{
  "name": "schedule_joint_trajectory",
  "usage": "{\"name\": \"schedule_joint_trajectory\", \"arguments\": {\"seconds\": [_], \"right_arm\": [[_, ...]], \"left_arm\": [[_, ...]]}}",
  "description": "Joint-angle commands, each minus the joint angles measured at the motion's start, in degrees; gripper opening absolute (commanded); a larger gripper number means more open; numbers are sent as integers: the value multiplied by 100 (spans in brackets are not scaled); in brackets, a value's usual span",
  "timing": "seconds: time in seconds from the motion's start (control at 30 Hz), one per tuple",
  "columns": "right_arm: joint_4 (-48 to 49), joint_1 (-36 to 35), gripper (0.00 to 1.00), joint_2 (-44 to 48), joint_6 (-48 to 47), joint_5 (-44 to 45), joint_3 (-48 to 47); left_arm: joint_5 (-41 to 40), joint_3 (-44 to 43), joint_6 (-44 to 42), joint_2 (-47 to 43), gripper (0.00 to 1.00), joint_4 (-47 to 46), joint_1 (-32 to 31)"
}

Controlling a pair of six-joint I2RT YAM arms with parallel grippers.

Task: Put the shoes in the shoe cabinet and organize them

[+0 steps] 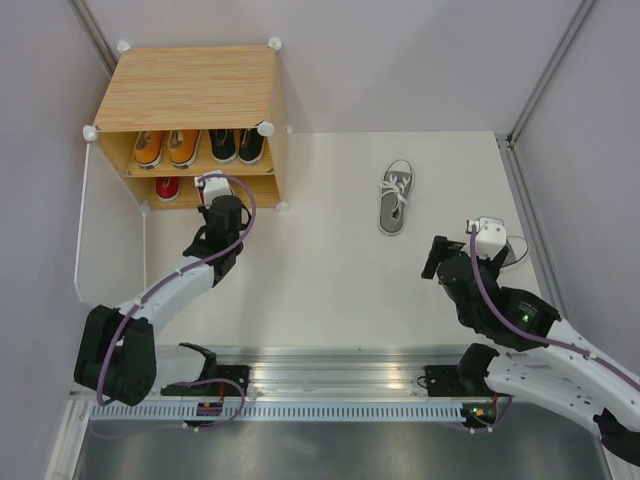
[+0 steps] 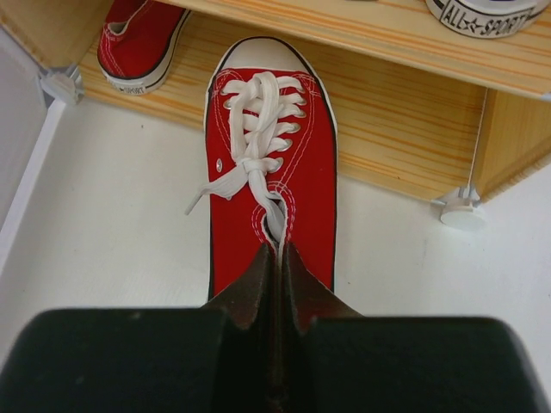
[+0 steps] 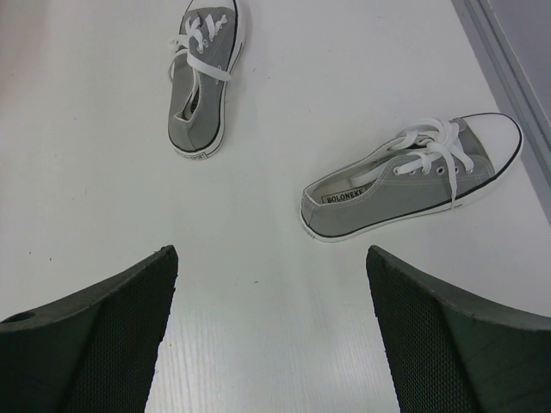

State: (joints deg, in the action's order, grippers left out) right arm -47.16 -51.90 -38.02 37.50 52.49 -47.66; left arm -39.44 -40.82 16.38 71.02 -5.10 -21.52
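Observation:
The shoe cabinet [image 1: 190, 85] stands at the back left with its front open. On its upper shelf sit two orange shoes [image 1: 165, 148] and two black shoes [image 1: 236, 145]. One red shoe [image 1: 167, 187] rests on the lower level at the left. My left gripper [image 2: 277, 258] is shut on the pinched-together sides of the opening of a second red shoe [image 2: 271, 163], whose toe reaches onto the cabinet's lower board [image 2: 405, 146]. Two grey shoes [image 3: 202, 77] [image 3: 413, 176] lie on the table. My right gripper [image 3: 271, 254] hangs open just short of the nearer one, holding nothing.
The cabinet's white door panel [image 1: 110, 230] is swung open to the left of the left arm. A white ball connector [image 2: 463, 212] marks the cabinet's front right corner. A metal rail [image 1: 330, 385] runs along the near edge. The table's right border [image 1: 525, 200] lies close to the nearer grey shoe.

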Motion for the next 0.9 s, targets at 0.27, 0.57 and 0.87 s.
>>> {"name": "schedule_joint_trajectory", "arguments": {"seconds": [0.27,0.57,0.87], "right_arm": [[154,4,94,-337,-163,262,-156],[303,13,94,-610,-286,393,-209],[356,13,94,-803,-322,482,-261]], "left_arm": [[1623,-198,-847,1018,2,-2143,1281],[2168,-471,-882,1774,2,-2522,1896],[2828,-884,-979,2398,2,-2627,2424]]}}
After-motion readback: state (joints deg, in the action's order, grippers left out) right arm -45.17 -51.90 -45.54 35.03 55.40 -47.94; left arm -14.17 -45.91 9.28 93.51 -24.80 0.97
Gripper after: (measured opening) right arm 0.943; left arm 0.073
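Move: The red shoe pinched in the left hand is bound for the free place on the lower shelf, about 22 cm ahead of that hand, 10 cm to its left and 12 cm lower. The other red shoe stands some 10 cm left of that place and 2 cm deeper; the black pair on the upper shelf is about 23 cm ahead of the hand, 5 cm right and 5 cm higher. From the right hand the free place lies roughly 37 cm ahead, 78 cm left and 18 cm below. The held red shoe is carried toe first towards the lower shelf by the left hand, about 9 cm forward and nearly as far left, closing on the red shoe already there. It sinks some 6 cm, nearly all of it in the first half, then runs on almost level so the toe goes in under the upper board. Fingers keep their pinch, the wrist barely turning. ##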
